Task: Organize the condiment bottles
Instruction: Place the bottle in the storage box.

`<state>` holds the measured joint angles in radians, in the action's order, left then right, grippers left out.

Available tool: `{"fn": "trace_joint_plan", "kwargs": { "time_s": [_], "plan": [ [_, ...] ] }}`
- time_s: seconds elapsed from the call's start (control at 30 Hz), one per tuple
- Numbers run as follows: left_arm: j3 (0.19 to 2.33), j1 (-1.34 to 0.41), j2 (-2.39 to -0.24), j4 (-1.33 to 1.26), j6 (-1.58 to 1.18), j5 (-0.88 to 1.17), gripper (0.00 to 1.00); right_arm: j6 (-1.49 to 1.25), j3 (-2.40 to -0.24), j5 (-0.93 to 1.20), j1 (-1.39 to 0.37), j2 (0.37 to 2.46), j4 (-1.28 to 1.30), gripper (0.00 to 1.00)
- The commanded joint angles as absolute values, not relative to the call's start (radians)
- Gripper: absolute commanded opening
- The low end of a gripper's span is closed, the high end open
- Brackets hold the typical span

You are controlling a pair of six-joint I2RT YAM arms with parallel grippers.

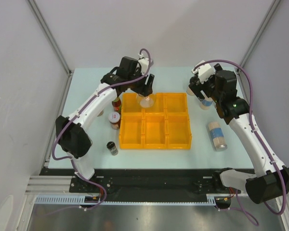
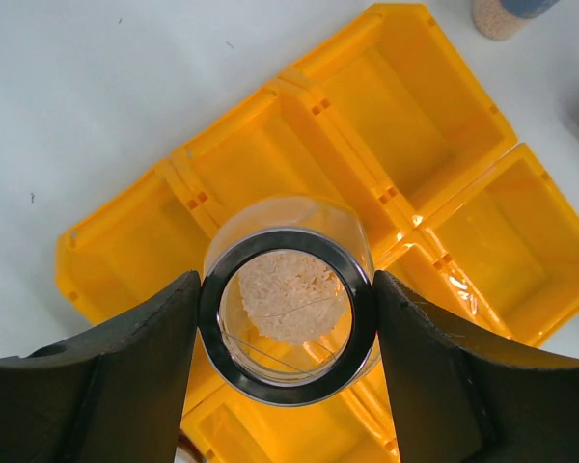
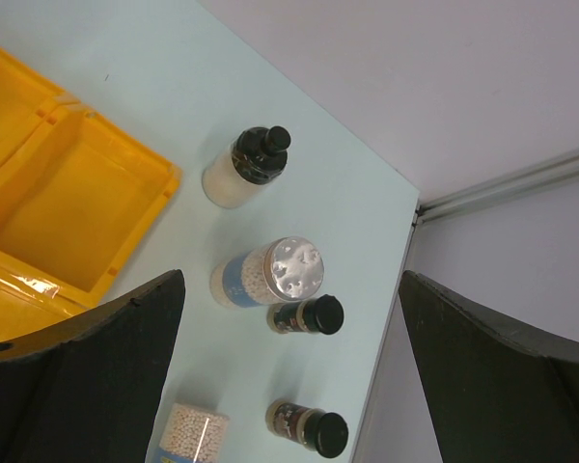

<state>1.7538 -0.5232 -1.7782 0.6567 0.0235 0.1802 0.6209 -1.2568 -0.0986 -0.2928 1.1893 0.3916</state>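
Note:
My left gripper (image 2: pixel 288 294) is shut on a clear jar (image 2: pixel 286 311) with a silver-rimmed lid and pale grains inside. It hangs above the yellow tray (image 1: pixel 155 147), over the back row near the divider between the left and middle compartments (image 1: pixel 146 101). The tray's compartments (image 2: pixel 468 246) look empty. My right gripper (image 3: pixel 291 280) is open above the back right of the table, nothing between its fingers. Below it stand a blue-labelled shaker (image 3: pixel 268 274), two black-capped spice jars (image 3: pixel 309 315) (image 3: pixel 307 430) and a white bottle with a black cap (image 3: pixel 243 170).
Left of the tray stand a slim sauce bottle (image 1: pixel 116 103), a red-labelled jar (image 1: pixel 114 119) and a dark jar (image 1: pixel 112 147). A blue-labelled shaker (image 1: pixel 216 136) lies on its side right of the tray. The enclosure walls run close along the table's right and back edges.

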Motion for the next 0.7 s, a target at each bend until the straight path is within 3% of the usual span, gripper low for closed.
{"fn": "trace_joint_plan", "kwargs": {
  "time_s": [0.0, 0.67],
  "plan": [
    [1.810, -0.558, -1.764, 0.536, -0.073, 0.121, 0.00, 0.627, -1.256, -0.118, -0.298, 1.167, 0.370, 1.00],
    [1.911, -0.575, -2.063, 0.442, -0.225, -0.055, 0.00, 0.635, -1.247, -0.117, -0.302, 1.170, 0.365, 1.00]
  ]
}}
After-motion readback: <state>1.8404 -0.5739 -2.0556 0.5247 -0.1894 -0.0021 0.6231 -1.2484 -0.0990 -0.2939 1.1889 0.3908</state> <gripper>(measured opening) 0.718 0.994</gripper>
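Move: The left hand already grips the clear bottle by its rim. The storage box's far middle compartment, where it is headed, lies some 6 cm ahead, 4 cm right and 17 cm below. The red sauce bottle is about 17 cm left and 3 cm ahead, the white-lidded jar 18 cm left and 7 cm back, and the dark-capped bottle 25 cm right and 12 cm ahead. From the idle right hand, that compartment is roughly 23 cm left, 5 cm ahead and 26 cm below. Sideways first, the left hand slides about 4 cm right almost level, then heads forward some 5 cm and sinks increasingly fast, about 8 cm in all, down towards the far middle compartment. The wrist turns around 15 degrees counter-clockwise as it descends, while the fingers keep their grip on the clear bottle's rim. ##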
